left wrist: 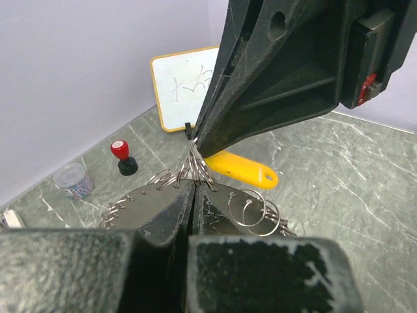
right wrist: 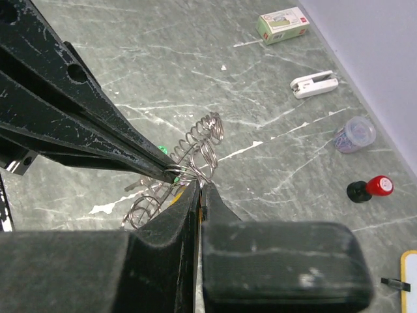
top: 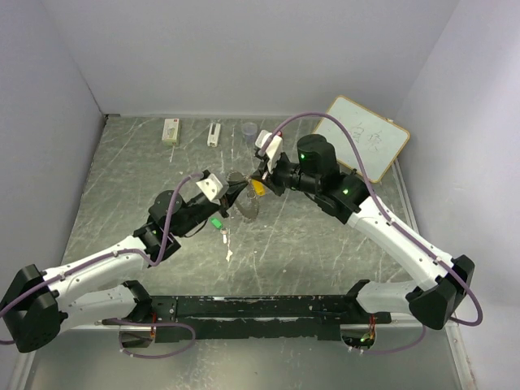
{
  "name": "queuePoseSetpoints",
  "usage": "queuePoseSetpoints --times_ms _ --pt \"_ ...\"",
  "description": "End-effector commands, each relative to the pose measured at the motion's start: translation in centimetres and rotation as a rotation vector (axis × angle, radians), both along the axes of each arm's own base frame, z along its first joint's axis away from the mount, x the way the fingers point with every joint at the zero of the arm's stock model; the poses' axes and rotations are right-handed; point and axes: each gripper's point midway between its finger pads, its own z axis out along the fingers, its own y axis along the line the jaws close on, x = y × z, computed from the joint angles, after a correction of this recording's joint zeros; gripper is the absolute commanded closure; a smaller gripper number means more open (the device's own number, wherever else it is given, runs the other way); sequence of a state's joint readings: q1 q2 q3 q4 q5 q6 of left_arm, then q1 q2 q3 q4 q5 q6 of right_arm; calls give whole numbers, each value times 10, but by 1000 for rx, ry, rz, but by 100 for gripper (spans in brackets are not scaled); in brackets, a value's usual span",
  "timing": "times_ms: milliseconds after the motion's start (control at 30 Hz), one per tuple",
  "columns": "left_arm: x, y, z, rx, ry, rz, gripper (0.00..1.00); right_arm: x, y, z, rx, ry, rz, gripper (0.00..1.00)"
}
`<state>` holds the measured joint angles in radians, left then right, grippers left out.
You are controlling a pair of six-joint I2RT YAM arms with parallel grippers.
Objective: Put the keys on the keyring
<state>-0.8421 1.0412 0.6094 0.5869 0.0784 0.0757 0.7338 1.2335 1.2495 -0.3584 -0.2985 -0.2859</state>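
The keyring (top: 246, 207), a flat silver plate edged with small wire loops, hangs between both arms above the table. In the left wrist view my left gripper (left wrist: 193, 189) is shut on the keyring (left wrist: 140, 207) at its top edge. My right gripper (right wrist: 201, 186) is shut too, and a sliver of yellow shows between its jaws. The yellow-headed key (left wrist: 242, 169) sticks out just under those fingertips, against the ring's loops (right wrist: 203, 138). Both grippers' tips meet at those loops. The green-headed key (top: 216, 222) lies on the table below the left gripper (top: 238, 193). The right gripper (top: 260, 180) comes in from the right.
A small whiteboard (top: 363, 136) leans at the back right. Along the back edge stand a small grey cup (top: 249, 128), a white clip-like item (top: 214, 133) and a small box (top: 171, 130). A red-capped black knob (right wrist: 371, 189) stands near the cup (right wrist: 355, 134).
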Motion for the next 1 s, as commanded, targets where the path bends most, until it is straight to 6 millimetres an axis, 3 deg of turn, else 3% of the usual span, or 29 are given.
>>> queuePoseSetpoints --times_ms 0,600,667,800,967 --pt "-8 5 38 -96 -105 -6 93 12 -3 -2 -13 27 -47 100" --pt "-5 8 29 -94 -81 17 93 17 -11 12 -4 -6 -85 100" --pt "1 7 20 -72 -44 41 72 17 -13 16 -6 -11 -87 100" --pt "5 9 6 -67 0 70 51 17 -15 22 -11 -18 -90 100" --pt "6 15 6 -73 5 96 48 18 -17 24 -24 -21 -95 100"
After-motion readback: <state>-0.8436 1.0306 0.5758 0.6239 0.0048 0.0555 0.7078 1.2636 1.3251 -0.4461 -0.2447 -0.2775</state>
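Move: The small loops of the keyring bunch between the nearly meeting tips: from the left hand about 2 cm right, 1 cm ahead and 1 cm up; from the right hand about 1 cm left, otherwise level. The yellow key tag is some 4 cm right, 2 cm back and 1 cm below the left hand; the keyring's plate hangs roughly 7 cm beneath the left hand, 1 cm back and 1 cm right. Keep both grippers pinching, nearly still, while the right settles under 1 cm down and forward. Then open the left gripper to about half to let go of the keyring's loops, easing it about 1 cm left. Keep the right gripper shut on its loop and yellow tag and draw it about 1.5 cm right and 1 cm forward, away from the left tips. ##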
